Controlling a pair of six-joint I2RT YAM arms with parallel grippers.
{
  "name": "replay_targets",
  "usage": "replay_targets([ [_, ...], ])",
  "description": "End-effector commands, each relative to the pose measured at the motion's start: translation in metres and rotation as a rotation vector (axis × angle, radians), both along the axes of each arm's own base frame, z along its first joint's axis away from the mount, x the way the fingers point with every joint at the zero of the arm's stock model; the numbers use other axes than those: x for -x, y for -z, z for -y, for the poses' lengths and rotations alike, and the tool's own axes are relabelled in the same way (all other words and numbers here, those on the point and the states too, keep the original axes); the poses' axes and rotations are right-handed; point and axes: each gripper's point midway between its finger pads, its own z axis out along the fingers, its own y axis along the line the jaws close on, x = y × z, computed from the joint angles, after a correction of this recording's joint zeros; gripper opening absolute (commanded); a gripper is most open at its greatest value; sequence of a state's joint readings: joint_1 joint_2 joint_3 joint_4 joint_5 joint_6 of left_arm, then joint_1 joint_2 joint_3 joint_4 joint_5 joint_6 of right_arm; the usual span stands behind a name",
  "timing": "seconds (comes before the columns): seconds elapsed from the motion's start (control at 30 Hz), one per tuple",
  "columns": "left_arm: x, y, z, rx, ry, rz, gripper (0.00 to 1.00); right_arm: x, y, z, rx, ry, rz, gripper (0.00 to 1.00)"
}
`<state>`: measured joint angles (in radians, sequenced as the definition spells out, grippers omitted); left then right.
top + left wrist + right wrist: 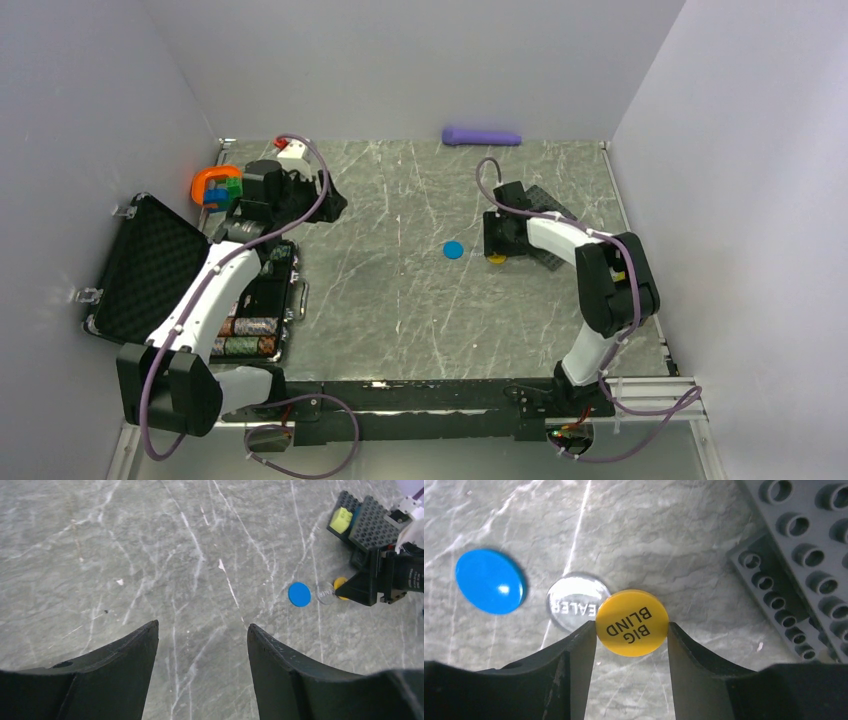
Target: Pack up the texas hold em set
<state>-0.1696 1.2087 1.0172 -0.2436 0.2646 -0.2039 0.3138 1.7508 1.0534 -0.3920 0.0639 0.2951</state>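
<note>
The black foam-lined case (150, 265) lies open at the left, with striped chip stacks (248, 337) in its tray. A blue disc (453, 249) (489, 581) lies mid-table beside a clear "DEALER" disc (571, 602). The yellow "BIG BLIND" disc (631, 622) lies flat on the table with my right gripper (632, 625) down over it, both fingertips touching its edges. My left gripper (202, 625) hovers open over bare table right of the case, with nothing between its fingers. From there the blue disc (299, 594) and the right gripper (350, 587) show at the right.
Black studded plates (548, 215) (804, 545) lie just right of the yellow disc. An orange ring toy (213, 186) and blue and green blocks sit at the back left. A purple object (481, 136) lies against the back wall.
</note>
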Motion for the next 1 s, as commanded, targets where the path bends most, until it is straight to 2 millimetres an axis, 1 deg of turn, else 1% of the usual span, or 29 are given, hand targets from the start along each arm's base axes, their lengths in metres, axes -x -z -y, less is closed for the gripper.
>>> replay_targets([
  [0.0,0.001,-0.005,0.031,0.034,0.120,0.006,0.70,0.004,-0.037,-0.009,-0.015,-0.084,0.092,0.34],
  [0.1,0.005,0.009,0.055,0.085,0.203,-0.065,0.70,0.012,-0.046,-0.018,-0.037,-0.144,0.117,0.34],
  [0.23,0.018,0.031,0.099,0.176,0.343,-0.183,0.70,0.024,-0.055,-0.033,-0.027,-0.251,0.153,0.32],
  [0.33,0.033,0.049,0.131,0.273,0.456,-0.303,0.69,0.037,-0.061,-0.053,-0.023,-0.358,0.202,0.33],
  [0.37,0.039,0.056,0.142,0.323,0.495,-0.364,0.69,0.042,-0.064,-0.063,-0.026,-0.397,0.220,0.33],
  [0.43,0.046,0.064,0.156,0.388,0.547,-0.430,0.68,0.050,-0.070,-0.076,-0.037,-0.451,0.262,0.33],
  [0.5,0.053,0.070,0.166,0.427,0.585,-0.476,0.67,0.056,-0.079,-0.089,-0.052,-0.495,0.303,0.33],
  [0.53,0.057,0.072,0.172,0.434,0.605,-0.489,0.67,0.061,-0.085,-0.098,-0.080,-0.531,0.325,0.33],
  [0.67,0.068,0.081,0.186,0.444,0.646,-0.537,0.66,0.074,-0.108,-0.122,-0.131,-0.621,0.419,0.33],
  [0.8,0.075,0.082,0.197,0.488,0.689,-0.566,0.65,0.081,-0.126,-0.134,-0.157,-0.678,0.469,0.32],
  [0.97,0.083,0.081,0.204,0.534,0.731,-0.594,0.65,0.086,-0.138,-0.144,-0.164,-0.712,0.495,0.32],
])
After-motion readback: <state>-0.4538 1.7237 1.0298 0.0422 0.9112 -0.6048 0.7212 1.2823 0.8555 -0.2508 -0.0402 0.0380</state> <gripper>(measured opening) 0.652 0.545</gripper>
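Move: The right hand holds the yellow Big Blind chip just off the table, and the empty left gripper waits some 34 cm to its left, 1 ahead and 21 above. From that left gripper the yellow chip is thus 34 cm right, 1 back and 21 below. From the right hand, the clear Dealer chip lies about 4 cm left, level ahead, the blue chip 10 left, 1 ahead, and the grey plates 12 right, 7 ahead. Leftward, up and back, the right hand carries the pinched yellow chip some 19 cm towards the left gripper, turning about 40 degrees counter-clockwise and tipping its fingers up. The left hand sweeps right to meet it, about 20 cm, also down and back, swinging clockwise, rolling right side up and nosing down some 35 degrees, fingers staying open. ##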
